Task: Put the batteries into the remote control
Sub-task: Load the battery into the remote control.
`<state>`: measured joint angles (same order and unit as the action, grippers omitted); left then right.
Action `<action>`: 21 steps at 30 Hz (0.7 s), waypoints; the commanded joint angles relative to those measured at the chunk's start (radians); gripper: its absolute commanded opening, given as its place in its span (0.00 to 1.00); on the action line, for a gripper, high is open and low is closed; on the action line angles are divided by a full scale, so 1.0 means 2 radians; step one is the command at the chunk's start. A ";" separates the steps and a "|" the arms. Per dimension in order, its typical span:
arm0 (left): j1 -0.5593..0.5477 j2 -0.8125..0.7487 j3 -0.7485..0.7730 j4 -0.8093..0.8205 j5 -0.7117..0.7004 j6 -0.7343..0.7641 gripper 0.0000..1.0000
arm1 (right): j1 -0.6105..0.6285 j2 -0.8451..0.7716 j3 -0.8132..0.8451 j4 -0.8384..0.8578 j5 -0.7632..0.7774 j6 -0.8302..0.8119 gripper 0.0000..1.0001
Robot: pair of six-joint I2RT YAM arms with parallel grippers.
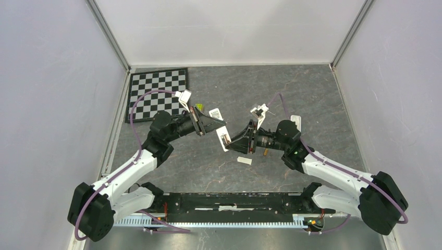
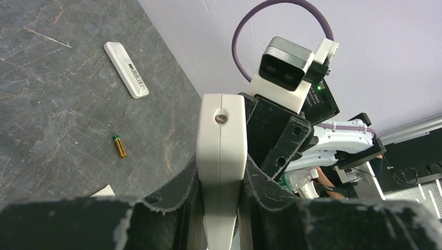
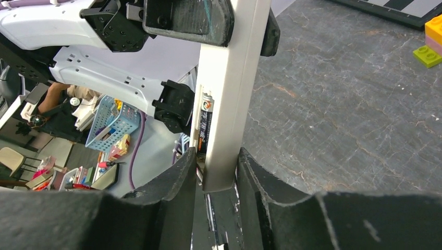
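Note:
My left gripper (image 2: 221, 208) is shut on the white remote control (image 2: 221, 146) and holds it in the air above the table's middle (image 1: 224, 139). In the right wrist view the remote (image 3: 229, 94) stands upright, and a dark battery (image 3: 205, 122) lies in its open side slot. My right gripper (image 3: 218, 177) is opening, with the remote's lower end between its fingers. A loose battery (image 2: 119, 146) with a gold body and a green end lies on the table below.
A second white remote-like bar (image 2: 126, 69) lies further out on the table. A small white cover piece (image 1: 244, 160) lies near the arms. A checkerboard (image 1: 157, 94) sits at the back left, with coloured blocks (image 3: 427, 54) near it.

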<state>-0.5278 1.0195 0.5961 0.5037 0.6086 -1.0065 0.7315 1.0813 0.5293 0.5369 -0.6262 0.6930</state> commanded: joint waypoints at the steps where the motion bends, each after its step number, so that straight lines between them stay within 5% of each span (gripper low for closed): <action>1: -0.003 -0.011 0.003 0.044 0.019 -0.017 0.02 | -0.001 0.007 0.008 -0.011 0.018 -0.016 0.42; 10: -0.002 -0.018 -0.003 0.019 0.014 0.006 0.02 | -0.007 -0.035 -0.003 -0.013 0.037 -0.020 0.79; 15: -0.002 -0.039 -0.009 -0.016 -0.001 0.035 0.02 | -0.021 -0.065 0.014 -0.096 0.074 -0.049 0.81; 21: -0.001 -0.066 -0.016 -0.058 -0.016 0.072 0.02 | -0.029 -0.086 0.057 -0.285 0.249 -0.105 0.75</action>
<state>-0.5293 0.9325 0.5739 0.4282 0.6014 -0.9504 0.6853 0.9321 0.5617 0.2371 -0.4007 0.5823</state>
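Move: The right fingers, pointing left, still close about the near end of the remote; its battery slot, already holding a battery, lies some 3 cm ahead, 1 cm left and 1 cm above. The loose battery is roughly 11 cm ahead, 19 cm right and 18 cm below, the white cover 6 cm ahead, 7 cm right and equally low. From the left hand, the loose battery lies about 6 cm ahead, 22 cm right and 23 cm below, the slot 3 cm back, 2 cm right and 3 cm below. The right hand first opens its fingers wide almost on the spot, letting go of the remote's near end, then draws off it with growing speed, about 4 cm to the right and nearly as far forward, swinging some 15 degrees clockwise while the fingertips dip slightly. The left hand keeps its pinch on the remote and eases about 1 cm back and 1 cm left, away from the parting right hand. ##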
